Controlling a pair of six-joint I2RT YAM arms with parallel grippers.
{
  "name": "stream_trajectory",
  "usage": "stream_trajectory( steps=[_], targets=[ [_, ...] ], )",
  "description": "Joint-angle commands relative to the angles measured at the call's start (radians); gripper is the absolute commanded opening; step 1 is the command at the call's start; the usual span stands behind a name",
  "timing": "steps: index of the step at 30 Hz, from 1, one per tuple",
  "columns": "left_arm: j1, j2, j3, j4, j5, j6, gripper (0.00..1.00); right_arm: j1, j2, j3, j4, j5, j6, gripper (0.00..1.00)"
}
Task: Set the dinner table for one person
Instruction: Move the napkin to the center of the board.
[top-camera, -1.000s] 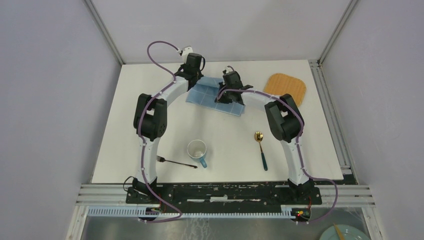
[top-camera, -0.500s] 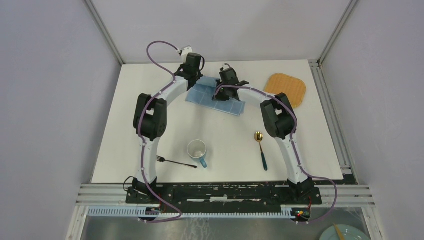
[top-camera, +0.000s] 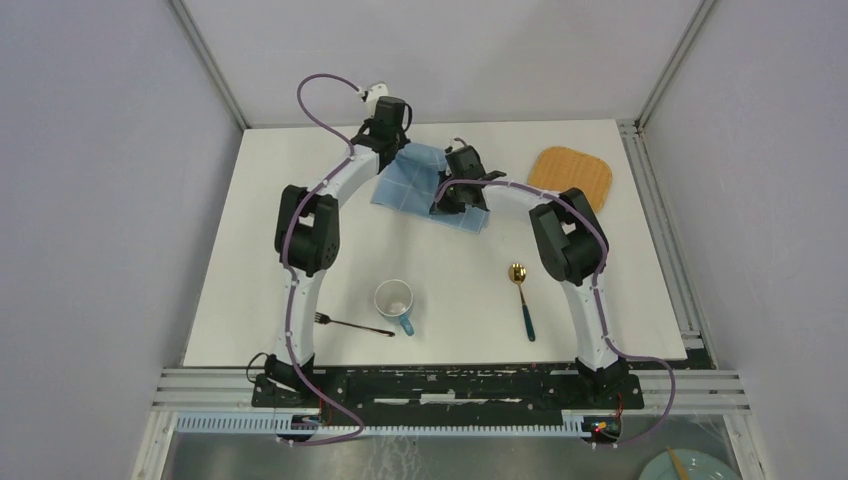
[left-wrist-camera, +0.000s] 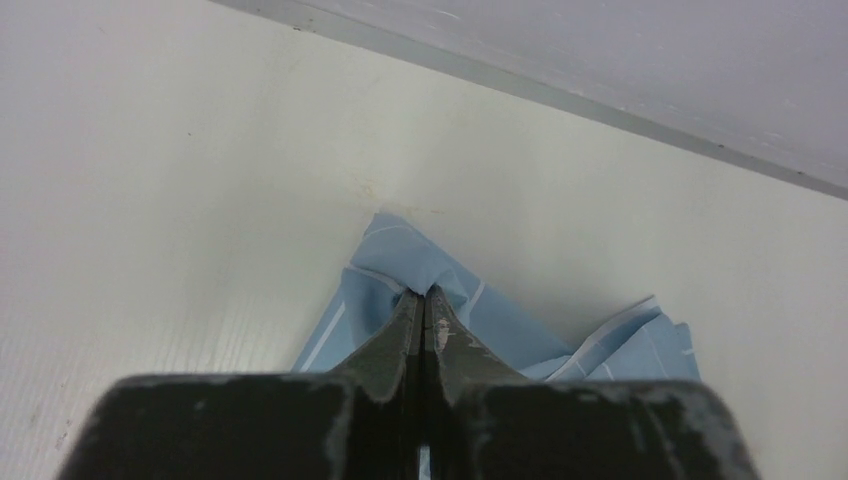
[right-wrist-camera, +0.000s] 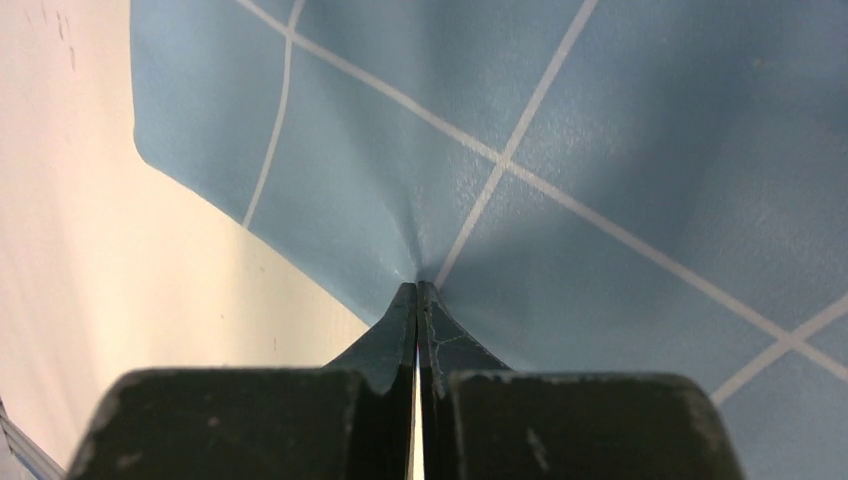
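The white dinner table (top-camera: 258, 261) carries a blue checked cloth (top-camera: 410, 185) near its far edge. My left gripper (top-camera: 400, 152) is shut on a raised fold at the cloth's far corner; in the left wrist view the jaws (left-wrist-camera: 422, 293) pinch bunched blue fabric (left-wrist-camera: 520, 325) above the tabletop. My right gripper (top-camera: 450, 197) is shut on the cloth's right part; in the right wrist view the closed tips (right-wrist-camera: 416, 284) gather the cloth (right-wrist-camera: 600, 120) into a small pucker. A white cup with a blue handle (top-camera: 395, 300), a fork (top-camera: 350, 324) and a gold spoon with a teal handle (top-camera: 521, 300) lie near the front.
A tan woven mat (top-camera: 570, 178) lies at the table's far right corner. Grey walls close in the far edge and both sides. A pale green plate (top-camera: 690, 468) sits off the table, below the front rail at the right.
The left gripper has kept the cloth's far corner raised and shifted slightly toward the far edge, so the cloth bunches up there. The right gripper swung toward the far edge, then came back.
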Motion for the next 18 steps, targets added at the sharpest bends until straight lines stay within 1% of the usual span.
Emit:
stream_trajectory(
  steps=[1, 3, 4, 5, 6, 8, 14, 17, 18],
  targets=[
    [0.009, 0.030, 0.080, 0.024, -0.004, -0.019, 0.14, 0.021, -0.021, -0.099, -0.165, -0.008, -0.040, 0.00],
    [0.008, 0.044, 0.098, 0.011, -0.018, -0.020, 0.52, 0.020, -0.031, -0.111, -0.165, -0.005, -0.044, 0.00],
    [0.008, 0.044, 0.102, 0.006, -0.028, -0.021, 0.60, 0.021, -0.033, -0.114, -0.164, -0.004, -0.045, 0.00],
    [0.008, 0.038, 0.096, 0.004, -0.040, -0.018, 0.65, 0.021, -0.032, -0.114, -0.165, -0.006, -0.045, 0.00],
    [0.007, 0.028, 0.086, 0.009, -0.050, -0.011, 0.66, 0.021, -0.031, -0.113, -0.164, -0.007, -0.044, 0.00],
    [0.008, -0.002, 0.057, 0.034, -0.064, 0.006, 0.73, 0.021, -0.026, -0.113, -0.161, -0.006, -0.042, 0.00],
    [0.006, -0.073, 0.035, 0.048, -0.096, 0.060, 0.75, 0.027, -0.007, -0.105, -0.154, -0.014, -0.035, 0.00],
    [0.006, -0.122, 0.004, 0.085, -0.111, 0.092, 0.76, 0.028, -0.009, -0.103, -0.154, -0.012, -0.037, 0.00],
    [0.005, -0.132, -0.004, 0.099, -0.118, 0.098, 0.82, 0.028, -0.008, -0.100, -0.154, -0.010, -0.037, 0.00]
  ],
)
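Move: The left gripper holds the raised far-left part of the napkin; the napkin's middle lies about 7 cm back, 6 cm right and 11 cm below that hand. From the right hand, shut and with its fingertips on the near edge, that middle is some 8 cm ahead, straight on. Counted from the right hand, the wooden board lies about 9 cm ahead and 28 cm right, the mug roughly 23 cm back and 7 cm left. Open the left gripper wide, about three-quarters, to let go of the raised napkin while easing roughly 1 cm forward; then drift about 1 cm left, staying high over the cloth. Meanwhile draw the shut right fingertips back some 1.5 cm, dragging the near edge with them, then keep them still on the cloth. ##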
